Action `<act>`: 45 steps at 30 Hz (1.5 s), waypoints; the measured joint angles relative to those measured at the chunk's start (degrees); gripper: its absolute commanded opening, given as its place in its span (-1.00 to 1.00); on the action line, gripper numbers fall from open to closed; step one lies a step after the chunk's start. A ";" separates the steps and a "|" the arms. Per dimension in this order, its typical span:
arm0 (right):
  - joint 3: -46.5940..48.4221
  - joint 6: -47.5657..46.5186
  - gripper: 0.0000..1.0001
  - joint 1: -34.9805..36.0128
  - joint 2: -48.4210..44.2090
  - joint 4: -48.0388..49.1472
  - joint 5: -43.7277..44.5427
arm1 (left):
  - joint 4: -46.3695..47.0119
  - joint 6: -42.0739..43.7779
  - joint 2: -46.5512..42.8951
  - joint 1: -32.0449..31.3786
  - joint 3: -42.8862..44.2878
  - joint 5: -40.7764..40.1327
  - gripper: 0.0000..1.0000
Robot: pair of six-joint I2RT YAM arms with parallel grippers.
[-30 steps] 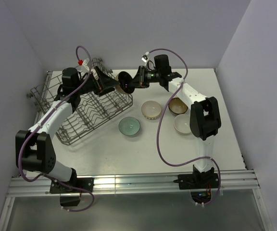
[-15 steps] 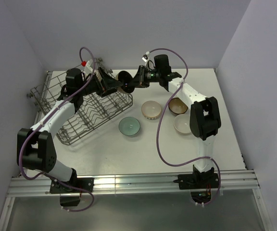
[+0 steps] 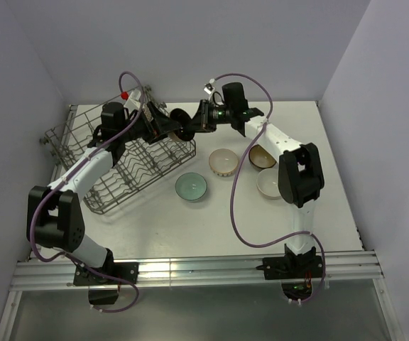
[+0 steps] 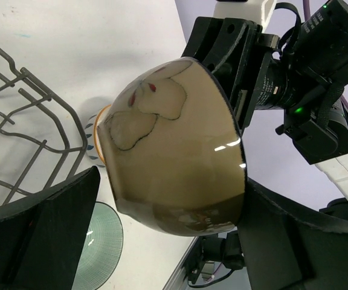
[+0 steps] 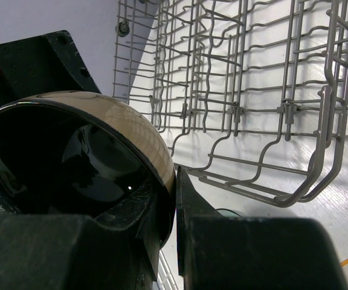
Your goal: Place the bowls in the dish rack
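A tan bowl with a black inside (image 3: pixel 184 121) hangs over the right edge of the grey wire dish rack (image 3: pixel 119 174). My right gripper (image 3: pixel 194 122) is shut on its rim; in the right wrist view its fingers pinch the bowl (image 5: pixel 71 157) at the rim (image 5: pixel 174 181). My left gripper (image 3: pixel 164 126) stands open around the same bowl (image 4: pixel 174 145). Its midpoint (image 4: pixel 171 202) lies on the bowl, and its left finger (image 4: pixel 41 229) is apart from the bowl's side. The rack's tines (image 5: pixel 252 90) lie below.
On the table right of the rack sit a green bowl (image 3: pixel 191 187), a cream bowl (image 3: pixel 223 162), a brown bowl (image 3: pixel 262 156) and a white bowl (image 3: pixel 269 184). The rack's wire edge (image 4: pixel 17 121) is close beside the left gripper.
The right arm still holds the bowl at the rack. The left gripper has moved only slightly, and the bowl now sits between its open fingers.
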 measured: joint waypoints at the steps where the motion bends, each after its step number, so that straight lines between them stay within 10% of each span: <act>1: 0.00 0.00 -1.00 0.09 0.11 -0.04 0.07 | 0.09 -0.02 0.09 0.00 0.00 -0.02 0.79; 8: 0.04 -0.24 -1.00 0.15 0.98 -0.37 0.55 | 0.28 -0.04 0.31 0.00 0.00 -0.04 0.26; 12: 0.81 -0.96 -1.00 0.15 1.79 -0.85 1.14 | 0.13 0.39 0.74 0.09 0.00 -0.66 -0.48; 15: 2.40 -1.38 -0.63 0.22 3.08 -1.62 0.92 | 0.15 0.42 1.22 0.35 0.00 -0.96 -1.00; 28: 3.76 -2.56 0.75 0.31 3.74 -3.65 0.35 | -6.75 4.74 7.37 4.90 6.10 -3.43 -1.00; 45: 3.78 -7.87 0.94 -0.02 3.74 -9.68 1.62 | -25.92 23.54 20.33 6.51 25.81 -24.96 -0.99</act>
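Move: The black bowl, on edge in the right gripper's pinch, is already between the left gripper's open fingers, its middle about 2 cm right of the left hand point and 1 cm ahead. From the left hand, the patterned bowl in the rack lies some 16 cm ahead, 14 cm left and 13 cm lower. The green bowl is roughly 6 cm back, 4 cm right and 21 cm below. From the right hand, the black bowl's middle is about 4 cm left. Close the left gripper on the black bowl's sides, then open the right gripper wide to let go of its rim, sinking the right hand about 3.5 cm. Carry the bowl forward and left with the left hand, some 16 cm level and 8 cm down, over the rack towards the patterned bowl, rolling the hand's left side up about 30 degrees while turning counter-clockwise. ##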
